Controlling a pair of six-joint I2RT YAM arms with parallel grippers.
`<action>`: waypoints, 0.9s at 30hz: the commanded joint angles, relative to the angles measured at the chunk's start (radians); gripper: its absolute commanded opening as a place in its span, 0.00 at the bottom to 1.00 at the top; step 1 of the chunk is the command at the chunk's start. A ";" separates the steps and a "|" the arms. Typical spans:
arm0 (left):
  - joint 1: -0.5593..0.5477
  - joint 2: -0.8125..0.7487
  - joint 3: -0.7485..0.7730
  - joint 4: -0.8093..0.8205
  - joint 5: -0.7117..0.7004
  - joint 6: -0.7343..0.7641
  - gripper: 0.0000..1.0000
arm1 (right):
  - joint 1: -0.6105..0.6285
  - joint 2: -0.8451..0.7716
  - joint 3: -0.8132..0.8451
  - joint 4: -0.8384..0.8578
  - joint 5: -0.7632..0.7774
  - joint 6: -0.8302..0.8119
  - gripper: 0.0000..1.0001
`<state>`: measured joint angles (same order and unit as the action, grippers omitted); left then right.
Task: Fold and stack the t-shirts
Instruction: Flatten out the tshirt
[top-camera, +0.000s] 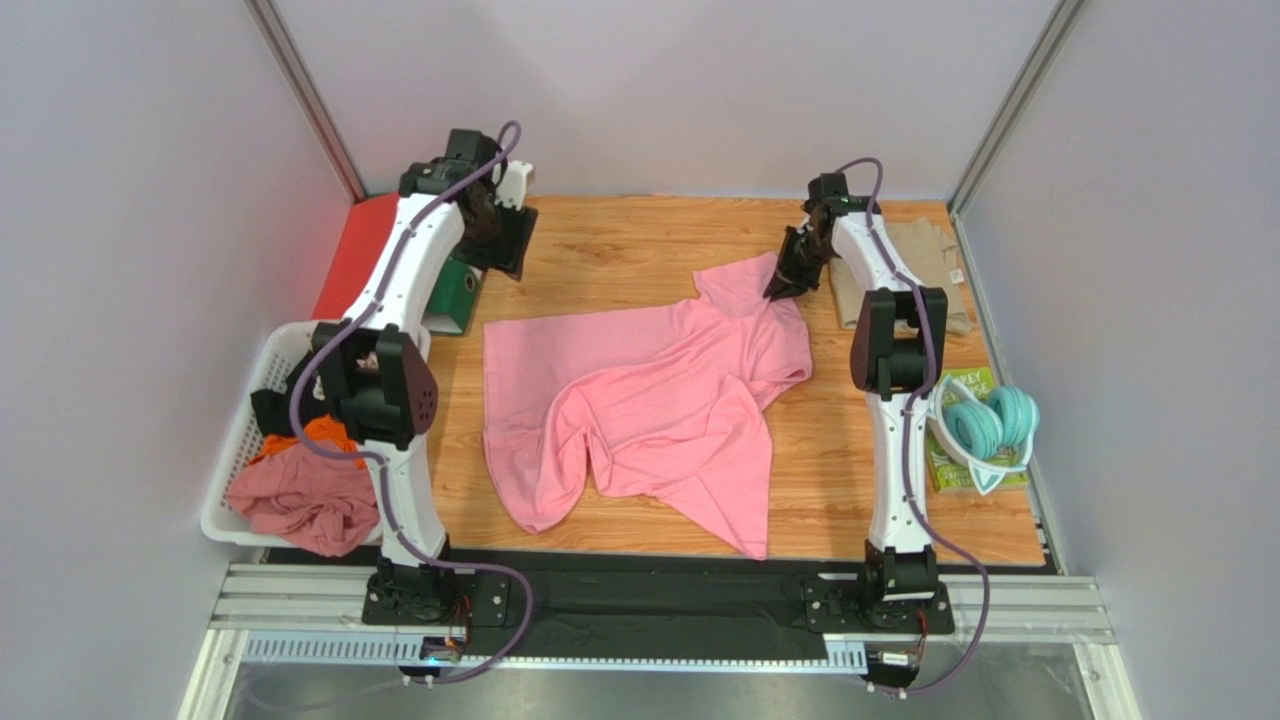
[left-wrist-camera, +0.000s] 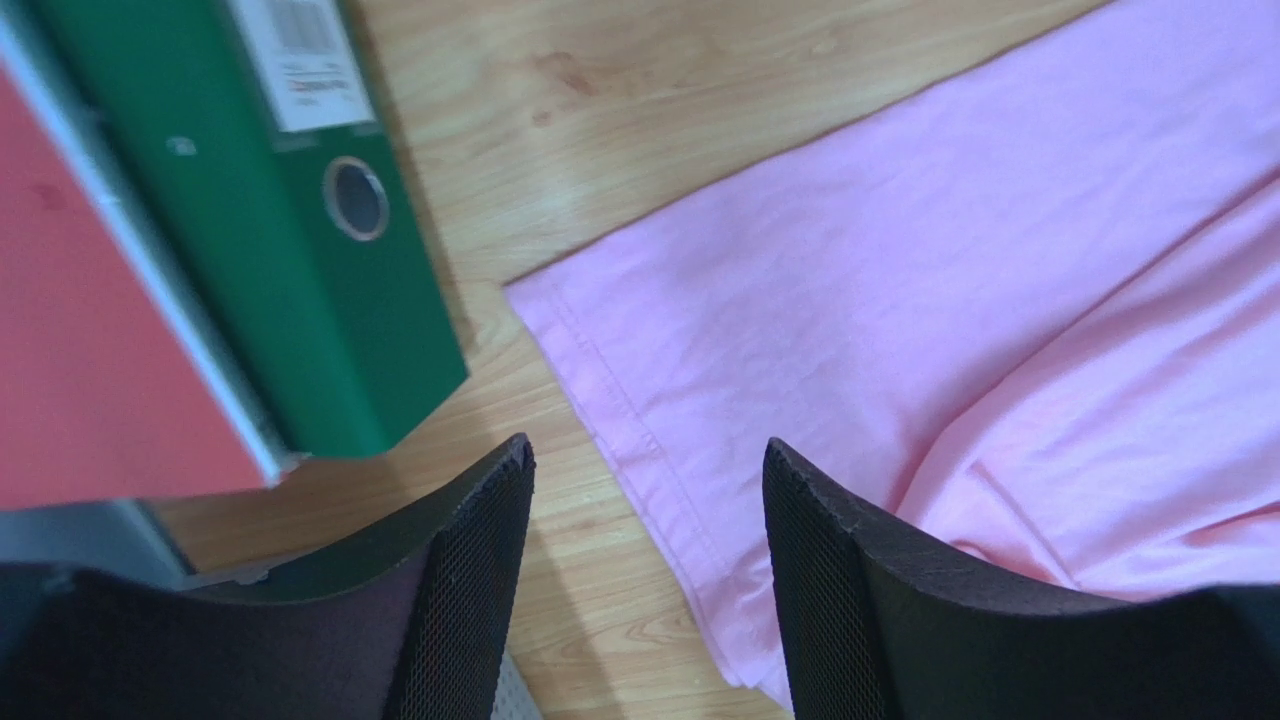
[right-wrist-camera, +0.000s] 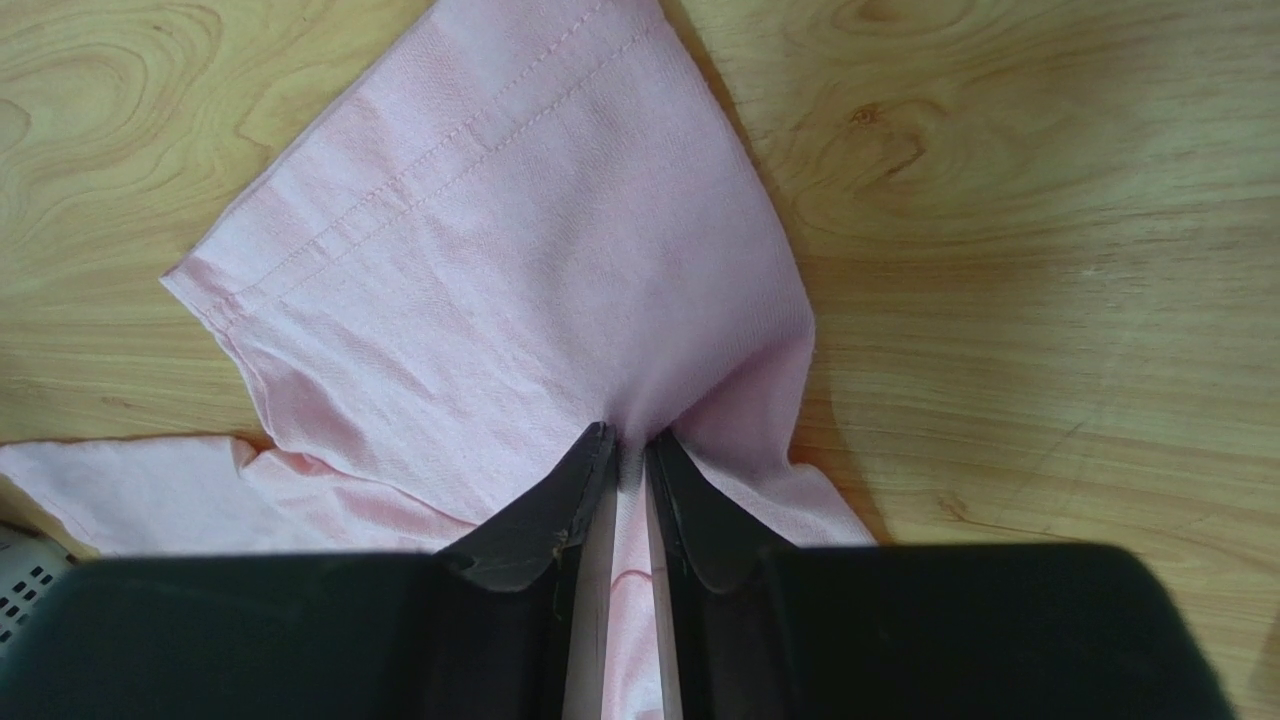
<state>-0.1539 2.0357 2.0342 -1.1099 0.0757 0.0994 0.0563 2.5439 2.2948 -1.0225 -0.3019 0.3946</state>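
Observation:
A light pink t-shirt (top-camera: 646, 405) lies crumpled and partly spread in the middle of the wooden table (top-camera: 631, 240). My right gripper (top-camera: 784, 285) sits at the shirt's far right corner. In the right wrist view its jaws (right-wrist-camera: 631, 438) are shut on a bunched fold of the pink cloth (right-wrist-camera: 511, 285). My left gripper (top-camera: 496, 240) hovers at the back left, open and empty. In the left wrist view it (left-wrist-camera: 646, 458) hangs over the hemmed corner of the pink shirt (left-wrist-camera: 842, 315). A khaki-beige t-shirt (top-camera: 924, 255) lies at the back right, partly hidden by the right arm.
A green binder (left-wrist-camera: 286, 225) and a red binder (top-camera: 353, 255) lie at the back left, close to the left gripper. A white basket (top-camera: 241, 435) holding more clothes stands at the left edge. Teal headphones (top-camera: 995, 420) rest at the right edge. Walls close in three sides.

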 joint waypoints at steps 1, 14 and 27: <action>0.002 -0.058 -0.051 0.001 0.008 0.017 0.65 | -0.001 -0.014 -0.055 0.007 0.063 -0.033 0.20; -0.029 0.006 -0.338 0.039 0.136 -0.021 0.61 | -0.003 -0.045 -0.109 0.021 0.050 -0.033 0.19; -0.022 0.213 -0.167 -0.056 0.110 -0.072 0.61 | -0.001 -0.053 -0.121 0.036 0.044 -0.016 0.19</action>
<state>-0.1806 2.2120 1.8320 -1.1183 0.1833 0.0555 0.0563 2.4958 2.2055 -0.9718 -0.2981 0.3893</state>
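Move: The open left hand goes for the t-shirt's far left part, about 6 cm back, 2 cm right and 15 cm below. The shirt's far left corner lies straight below and 3 cm left; the nearest thick fold is some 14 cm back and 8 cm right. The green binder is 12 cm ahead and 5 cm left. From the right hand, still pinching the shirt's far right end, the far left part lies about 11 cm back, 31 cm left. Left hand lowers about 13 cm, arcing back then slightly forward, over the t-shirt's far left part, fingers steepening. ##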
